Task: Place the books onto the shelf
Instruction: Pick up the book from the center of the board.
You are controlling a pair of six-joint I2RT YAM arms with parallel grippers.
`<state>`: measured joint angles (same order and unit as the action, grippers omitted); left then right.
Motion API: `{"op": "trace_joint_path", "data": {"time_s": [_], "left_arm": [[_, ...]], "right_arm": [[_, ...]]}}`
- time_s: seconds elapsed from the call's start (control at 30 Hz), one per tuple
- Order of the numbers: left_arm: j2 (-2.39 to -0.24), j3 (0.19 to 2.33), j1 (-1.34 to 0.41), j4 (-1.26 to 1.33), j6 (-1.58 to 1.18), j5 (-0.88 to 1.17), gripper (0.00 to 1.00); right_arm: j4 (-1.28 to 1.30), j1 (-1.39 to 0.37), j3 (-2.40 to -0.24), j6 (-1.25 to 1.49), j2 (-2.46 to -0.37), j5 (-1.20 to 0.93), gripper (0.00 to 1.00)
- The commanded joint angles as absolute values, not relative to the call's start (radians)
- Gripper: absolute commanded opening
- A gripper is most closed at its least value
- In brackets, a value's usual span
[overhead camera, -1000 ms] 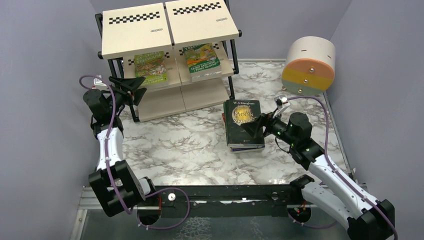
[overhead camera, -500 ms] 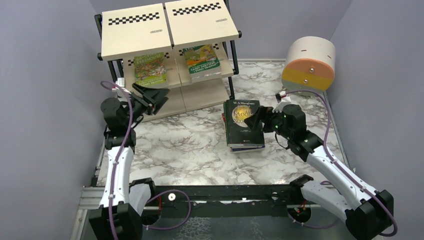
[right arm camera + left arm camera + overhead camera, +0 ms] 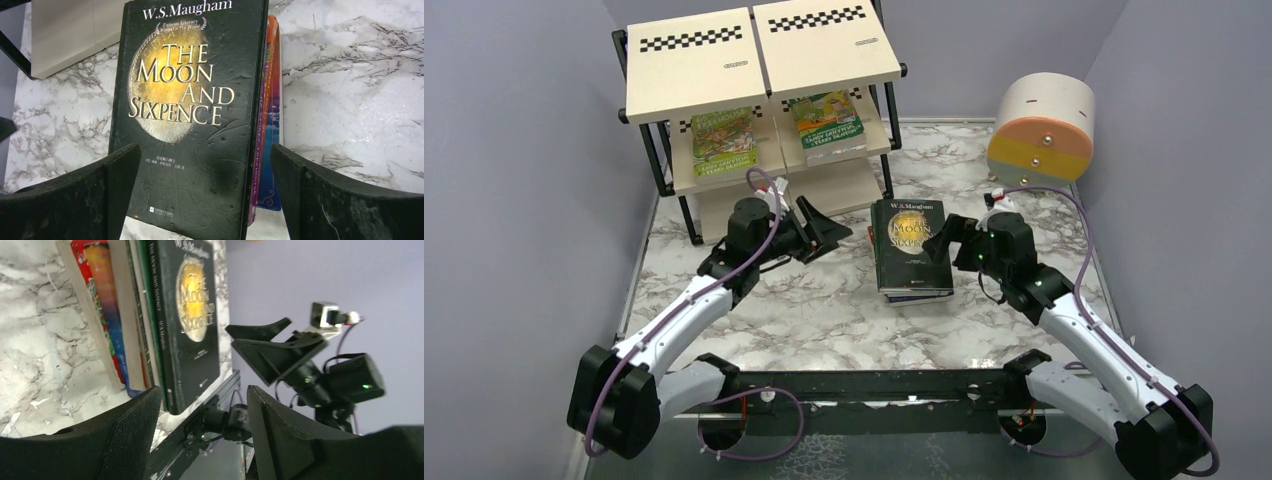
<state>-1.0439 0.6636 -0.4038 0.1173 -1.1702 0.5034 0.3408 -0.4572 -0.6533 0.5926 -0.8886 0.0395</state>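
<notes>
A stack of books [image 3: 911, 255] lies on the marble table, topped by a black one with a gold moon [image 3: 190, 115]; red, blue and purple covers [image 3: 267, 125] show beneath it. Two green cartoon books [image 3: 724, 140] [image 3: 827, 122] lie on the middle tier of the shelf [image 3: 754, 60]. My left gripper [image 3: 832, 232] [image 3: 205, 432] is open and empty, just left of the stack and pointing at it. My right gripper [image 3: 940, 245] [image 3: 205, 200] is open wide over the stack's right side, with the black cover between its fingers [image 3: 340, 200]; I cannot tell whether they touch it.
A round beige-and-orange drum [image 3: 1041, 130] stands at the back right. Grey walls close in on both sides. The black rail [image 3: 874, 385] with the arm bases runs along the near edge. The shelf's bottom board [image 3: 789, 200] sits just behind my left gripper.
My left arm has swung from the shelf's left side across to the right, stopping beside the stack. The right gripper has edged a little towards the back over the stack.
</notes>
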Motion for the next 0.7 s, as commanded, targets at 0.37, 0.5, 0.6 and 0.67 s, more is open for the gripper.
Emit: {"op": "trace_joint_path", "data": {"time_s": [0.37, 0.5, 0.6, 0.67], "left_arm": [[-1.231, 0.666, -0.520, 0.250, -1.127, 0.398, 0.56], [-1.254, 0.665, -0.541, 0.268, -1.127, 0.397, 0.56], [-1.268, 0.662, -0.555, 0.279, -1.127, 0.398, 0.56], [-1.274, 0.657, -0.562, 0.285, -1.127, 0.398, 0.56]], "right_arm": [[0.279, -0.462, -0.663, 0.581, -0.949, -0.097, 0.98], [0.250, -0.462, -0.660, 0.580, -0.952, -0.129, 0.98], [0.224, -0.462, -0.657, 0.578, -0.952, -0.156, 0.98], [0.214, -0.462, -0.657, 0.576, -0.955, -0.169, 0.97]]}}
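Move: The black Moon and Sixpence book lies on top of the pile, its middle about 16 cm to the left hand's right, 1 cm nearer the base and 14 cm below. The rest of the pile is straight under it, its middle some 5 cm lower; the foot of the shelf's right leg is about 14 cm ahead and 5 cm left of the book, at table level. From the right hand the book's middle is 3 cm ahead, 5 cm left and 7 cm below. The left hand sinks about 5 cm, quickly at first, while easing some 4 cm right towards the spine side of the black book, its fingers staying half open and barely turning. The wide-open right hand, already over the book's right side, creeps about 2.5 cm left across the cover and some 1 cm lower, swinging roughly 5 degrees counter-clockwise without closing; whether its fingers touch the book can't be made out. ##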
